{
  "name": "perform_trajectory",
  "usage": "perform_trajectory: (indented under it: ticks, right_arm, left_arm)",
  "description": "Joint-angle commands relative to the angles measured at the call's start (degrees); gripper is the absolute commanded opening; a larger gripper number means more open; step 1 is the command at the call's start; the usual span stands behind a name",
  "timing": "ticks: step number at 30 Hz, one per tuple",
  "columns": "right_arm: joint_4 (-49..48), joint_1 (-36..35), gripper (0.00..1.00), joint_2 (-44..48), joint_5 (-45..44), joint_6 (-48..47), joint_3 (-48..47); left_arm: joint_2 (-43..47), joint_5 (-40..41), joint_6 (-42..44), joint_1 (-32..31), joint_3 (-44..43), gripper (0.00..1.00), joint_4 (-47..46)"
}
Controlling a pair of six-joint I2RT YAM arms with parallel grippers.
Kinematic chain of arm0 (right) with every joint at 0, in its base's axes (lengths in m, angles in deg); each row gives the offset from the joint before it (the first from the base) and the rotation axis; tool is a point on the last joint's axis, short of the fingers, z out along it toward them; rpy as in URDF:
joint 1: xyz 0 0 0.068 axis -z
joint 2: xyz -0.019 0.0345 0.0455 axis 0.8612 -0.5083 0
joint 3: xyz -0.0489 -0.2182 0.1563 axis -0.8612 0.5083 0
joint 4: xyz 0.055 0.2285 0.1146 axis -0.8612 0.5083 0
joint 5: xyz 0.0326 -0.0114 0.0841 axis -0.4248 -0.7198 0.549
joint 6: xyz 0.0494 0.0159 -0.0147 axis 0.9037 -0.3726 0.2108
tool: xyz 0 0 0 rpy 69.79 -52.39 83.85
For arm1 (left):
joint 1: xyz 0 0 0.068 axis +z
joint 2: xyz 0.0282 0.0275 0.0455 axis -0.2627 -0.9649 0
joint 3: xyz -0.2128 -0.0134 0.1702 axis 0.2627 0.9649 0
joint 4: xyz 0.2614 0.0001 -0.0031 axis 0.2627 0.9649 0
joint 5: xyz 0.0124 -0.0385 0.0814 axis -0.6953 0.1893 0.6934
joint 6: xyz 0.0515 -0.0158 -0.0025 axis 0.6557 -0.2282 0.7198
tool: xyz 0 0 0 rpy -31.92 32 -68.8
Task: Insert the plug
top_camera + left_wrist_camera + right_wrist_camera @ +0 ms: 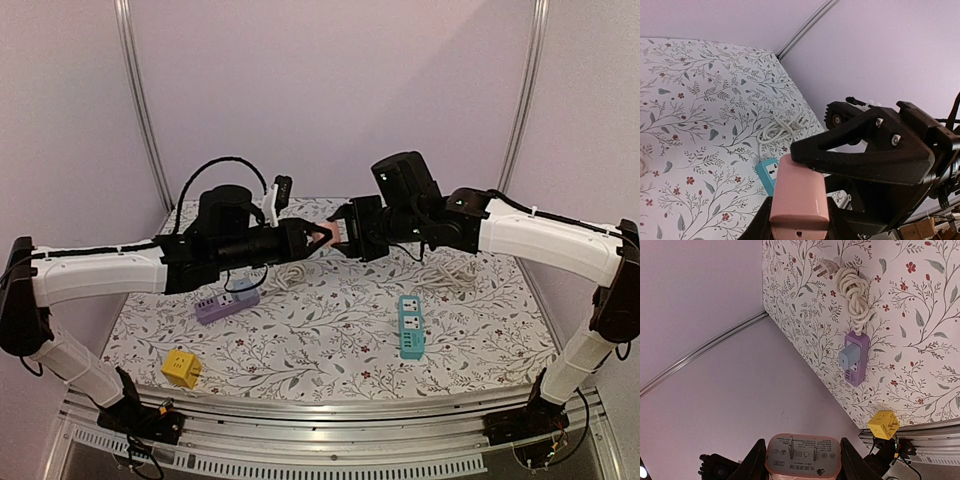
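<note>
The plug (328, 234) is a pink block adapter held in the air above the table's back half, between both arms. My left gripper (318, 237) is shut on one end of it. My right gripper (345, 235) is shut on the other end. In the left wrist view the pink plug (800, 192) sits between my left gripper (800, 222) fingers, with the black right gripper (865, 155) pressed against its far end. The right wrist view shows the plug's grey face (802, 455) with two metal prongs, clamped in my right gripper (804, 464).
A purple power strip (227, 303) (856, 357) lies on the left with a grey-blue adapter (848, 356) in it. A teal power strip (410, 325) (769, 175) lies on the right. A yellow cube socket (181, 367) (883, 424) sits near the front left. White cords (293, 272) (782, 127) lie coiled.
</note>
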Motion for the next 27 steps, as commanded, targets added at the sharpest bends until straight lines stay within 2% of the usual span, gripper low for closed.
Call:
perform_trajectory:
  ticks: [1,3,5,8,9,12,20,24,27]
  right_arm:
    - [-1.0,-0.4,0.22,2.1,0.1,8.0,-0.4]
    - [-1.0,-0.5,0.23,2.5,0.1,7.7,0.3]
    - [-1.5,-0.4,0.35,3.1,0.1,7.4,1.3]
    - [-2.2,-0.5,0.88,4.4,-0.7,5.3,2.7]
    - [-1.8,-0.4,0.97,5.1,-1.2,4.0,3.0]
    - [-1.4,0.1,0.99,6.6,-1.6,0.0,4.7]
    - [1.8,3.7,0.99,13.0,2.0,-11.6,13.7]
    - [6.4,5.7,0.99,15.4,2.5,-23.2,15.5]
    - [12.0,6.7,0.99,15.5,2.1,-33.0,13.4]
  left_arm:
    - [-0.4,-1.8,1.5,-0.8,-1.3,0.02,-0.7]
    - [-0.2,-1.9,1.3,-0.8,-1.3,0.0,-0.5]
    - [0.2,-1.8,1.1,-0.8,-1.3,0.0,0.1]
    - [1.2,-1.7,1.5,-0.8,-2.1,0.0,3.7]
    - [1.8,-1.9,1.8,-0.8,-2.5,0.0,5.6]
    - [4.1,-2.9,3.9,-0.6,-3.7,0.0,13.2]
    - [11.2,0.3,14.3,1.5,-10.9,0.0,45.3]
    - [15.7,4.4,16.8,2.3,-12.6,0.0,56.2]
    - [19.3,5.5,18.3,2.5,-12.5,0.0,60.0]
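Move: Both hands already grip the pink plug in mid-air. From the left hand, the purple strip lies about 24 cm left, 2 cm ahead and 24 cm below, with the blue plug on it 21 cm left, 4 cm ahead; the white cord is some 10 cm left and 12 ahead, and the yellow plug about 31 left and 16 back, both at table level. From the right hand, the purple strip is roughly 27 cm left, 1 ahead, 24 down. The right hand opens wide and lets go of the pink plug, backing out to its right by about 8 cm and then sinking slightly on the teal strip's side. Once those fingers have begun to open, the left hand keeps its pinch on the plug and pulls away, picking up speed: roughly 10 cm left towards the purple strip, about half as far back and slightly up, while the wrist rolls its left side up and tips the fingers some 20 degrees downward. ##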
